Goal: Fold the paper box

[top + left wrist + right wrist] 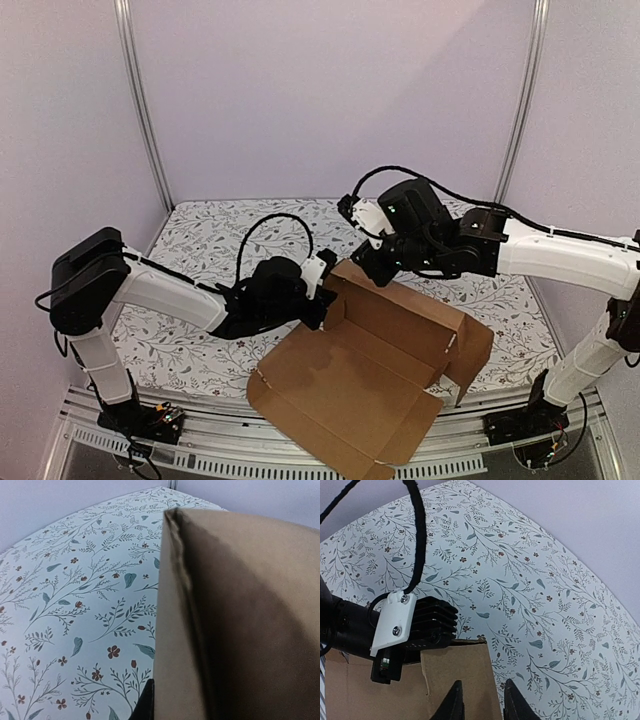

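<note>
The paper box (370, 380) is a brown cardboard sheet, partly folded, lying open at the near middle of the table with one wall raised on its right. My left gripper (322, 292) is shut on the box's back left flap (240, 605). Only one black fingertip (146, 706) shows beside the card. My right gripper (366, 268) hovers at the box's back corner. Its two fingers (454, 700) stand a little apart, straddling the right edge of an upright flap (455, 670). The left gripper's ribbed black body (427, 622) sits just behind that flap.
A floral cloth (220, 240) covers the table. The box's near corner overhangs the metal rail (300, 455) at the front edge. White walls and two metal posts (145, 110) close off the back. A black cable (417, 535) hangs across the right wrist view.
</note>
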Tool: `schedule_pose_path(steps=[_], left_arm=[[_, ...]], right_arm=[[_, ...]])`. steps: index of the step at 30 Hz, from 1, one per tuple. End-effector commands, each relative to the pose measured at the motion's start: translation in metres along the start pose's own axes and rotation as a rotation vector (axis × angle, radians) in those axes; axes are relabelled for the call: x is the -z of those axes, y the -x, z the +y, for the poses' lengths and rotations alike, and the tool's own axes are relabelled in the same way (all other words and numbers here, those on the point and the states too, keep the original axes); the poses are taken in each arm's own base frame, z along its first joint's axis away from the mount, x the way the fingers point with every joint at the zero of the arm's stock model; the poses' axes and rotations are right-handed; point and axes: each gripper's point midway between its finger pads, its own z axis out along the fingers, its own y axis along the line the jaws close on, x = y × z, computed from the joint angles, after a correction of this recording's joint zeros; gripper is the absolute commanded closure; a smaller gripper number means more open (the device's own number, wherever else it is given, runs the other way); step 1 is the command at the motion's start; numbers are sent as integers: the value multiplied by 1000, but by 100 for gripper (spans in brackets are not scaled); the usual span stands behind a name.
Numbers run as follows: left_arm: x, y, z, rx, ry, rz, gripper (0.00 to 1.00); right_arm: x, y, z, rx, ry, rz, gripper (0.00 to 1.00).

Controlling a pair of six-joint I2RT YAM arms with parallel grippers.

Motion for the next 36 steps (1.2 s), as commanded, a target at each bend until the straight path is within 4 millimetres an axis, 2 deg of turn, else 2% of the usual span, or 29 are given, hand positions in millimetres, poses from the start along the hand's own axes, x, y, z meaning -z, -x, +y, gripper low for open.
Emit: schedule_pose_path(steps=[1, 3, 5, 10, 18, 23, 27, 36], left_arm=[[-1, -16, 1, -34, 13, 45, 91], [0, -17, 3, -22, 19, 39, 88], [1, -19, 4, -8, 24, 36, 85], [3, -22, 8, 32, 44, 17, 74], [12, -24, 15, 79, 63, -25, 62], [15, -23, 17, 91, 74, -41, 58], [7, -26, 19, 90, 89, -37, 57], [-9, -15, 12, 95, 62, -76, 55]], right_arm=[[-17, 9, 6, -106, 41, -36, 83], [-24, 8, 4, -137, 36, -42, 94], [-31, 7, 4, -161, 37, -48, 100], [-46, 3, 15, -195, 76, -43, 100], [-64, -21, 27, -231, 113, 9, 100], [-69, -33, 26, -242, 99, 33, 100], [-70, -37, 27, -243, 100, 43, 100], [-69, -40, 29, -254, 117, 49, 100]])
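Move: The upright end flap at the box's left corner has its middle about 3 cm right of my left fingers, 1 cm ahead and level with them; they hold its edge. From my right hand it lies some 4 cm left, 2 cm ahead and 13 cm down. The back wall's middle is roughly 6 cm right of that hand, 3 cm back and 17 cm below. The box floor's middle lies about 14 cm back, 3 cm left and 23 cm below. I bring my right hand left and down, about 4 cm each way and slightly forward, shutting its empty fingers on the way and tipping the wrist some 15 degrees; it stops at the flap's upper corner and stays. My left hand opens to nearly half, lets go of the flap's edge and eases about 2 cm left and 2 cm down, its fingers still astride the edge. ##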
